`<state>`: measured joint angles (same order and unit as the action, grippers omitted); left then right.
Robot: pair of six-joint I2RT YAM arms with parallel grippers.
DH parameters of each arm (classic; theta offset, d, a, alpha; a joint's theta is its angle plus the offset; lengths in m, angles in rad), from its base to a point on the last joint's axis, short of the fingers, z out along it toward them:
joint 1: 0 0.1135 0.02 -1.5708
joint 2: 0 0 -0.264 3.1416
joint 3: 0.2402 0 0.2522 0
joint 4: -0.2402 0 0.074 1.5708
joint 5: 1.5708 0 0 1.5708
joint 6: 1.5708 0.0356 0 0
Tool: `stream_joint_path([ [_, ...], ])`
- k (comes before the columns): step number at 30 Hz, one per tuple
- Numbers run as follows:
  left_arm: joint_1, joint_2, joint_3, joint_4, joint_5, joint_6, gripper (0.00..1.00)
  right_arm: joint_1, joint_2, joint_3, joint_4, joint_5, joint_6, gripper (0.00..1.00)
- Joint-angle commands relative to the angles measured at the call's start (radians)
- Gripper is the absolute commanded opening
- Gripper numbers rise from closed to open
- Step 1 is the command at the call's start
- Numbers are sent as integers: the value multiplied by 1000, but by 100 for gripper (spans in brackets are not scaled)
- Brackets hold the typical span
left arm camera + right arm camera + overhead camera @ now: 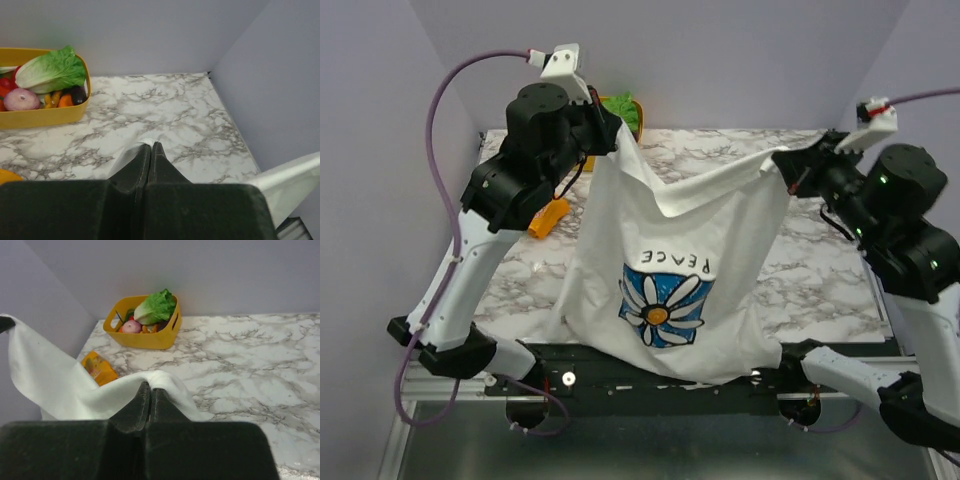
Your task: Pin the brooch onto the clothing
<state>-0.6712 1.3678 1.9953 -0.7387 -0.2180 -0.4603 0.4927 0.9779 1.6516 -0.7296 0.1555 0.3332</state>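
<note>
The clothing (670, 230), a white T-shirt with a blue flower print, hangs spread between my two arms above the marble table (820, 280). Its lower part drapes over the table's near edge. My left gripper (616, 136) is shut on the shirt's upper left corner. In the left wrist view a sliver of white cloth (125, 157) shows beside the closed fingers of the left gripper (151, 145), and a broad stretch of it at the lower right. My right gripper (790, 172) is shut on the upper right corner, and the fabric (60, 385) folds over the closed tips of the right gripper (151, 387). The brooch is out of view.
A yellow basket (620, 106) (45, 116) (150, 340) of vegetables stands at the back left of the table. An orange snack packet (550, 217) (99, 368) lies left of the shirt. Lilac walls (280, 75) close in the sides and back.
</note>
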Motion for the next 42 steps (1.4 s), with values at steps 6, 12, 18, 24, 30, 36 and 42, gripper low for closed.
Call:
stream_joint_path([
  [6,170,316,411,68,160,-37,0,-288,384,408,56,-293,17,1],
  [12,197,415,590,171,204,-72,0,-359,508,756,41,-312,-34,0],
  [18,197,280,420,245,172,-40,0,-385,415,688,62,-335,-49,0],
  [24,188,42,-76,358,151,-41,0,-384,73,59,171,-369,-22,1],
  [30,93,-257,-718,443,53,-116,0,-384,-264,-462,113,-300,48,0],
  [36,-68,-513,-1196,378,-20,-346,0,-385,-488,-861,-121,-365,185,0],
  [42,-136,-684,-1386,288,-9,-492,0,-385,-662,-1010,-322,-383,308,1],
])
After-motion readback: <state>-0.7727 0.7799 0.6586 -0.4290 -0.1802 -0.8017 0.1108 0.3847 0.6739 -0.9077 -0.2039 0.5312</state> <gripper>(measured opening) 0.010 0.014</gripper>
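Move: Each hand already pinches a hem corner of the clothing, which is swung back towards the bases; the brooch can't be seen. The table spot for the left corner lies about 10 cm back, 2 cm left and some 45 cm below the left hand; the yellow bin stands about 44 cm ahead and 12 cm left, the orange bag 25 cm ahead and 27 cm left. The right corner's spot lies roughly 9 cm back, 4 cm right and 45 cm below the right hand, the bin 50 cm ahead and 40 cm left. Both hands, fingers kept shut on the hem corners, fling the clothing forward over the table by some 12 cm, rising as that reach ends, the right one higher, and then start back. From the top they sweep fast down through 40 cm or more while drawing back about 20 cm towards the near table edge, the fingers first tipping up and then down, and the right hand drifting a little rightwards so that the hem spreads. ##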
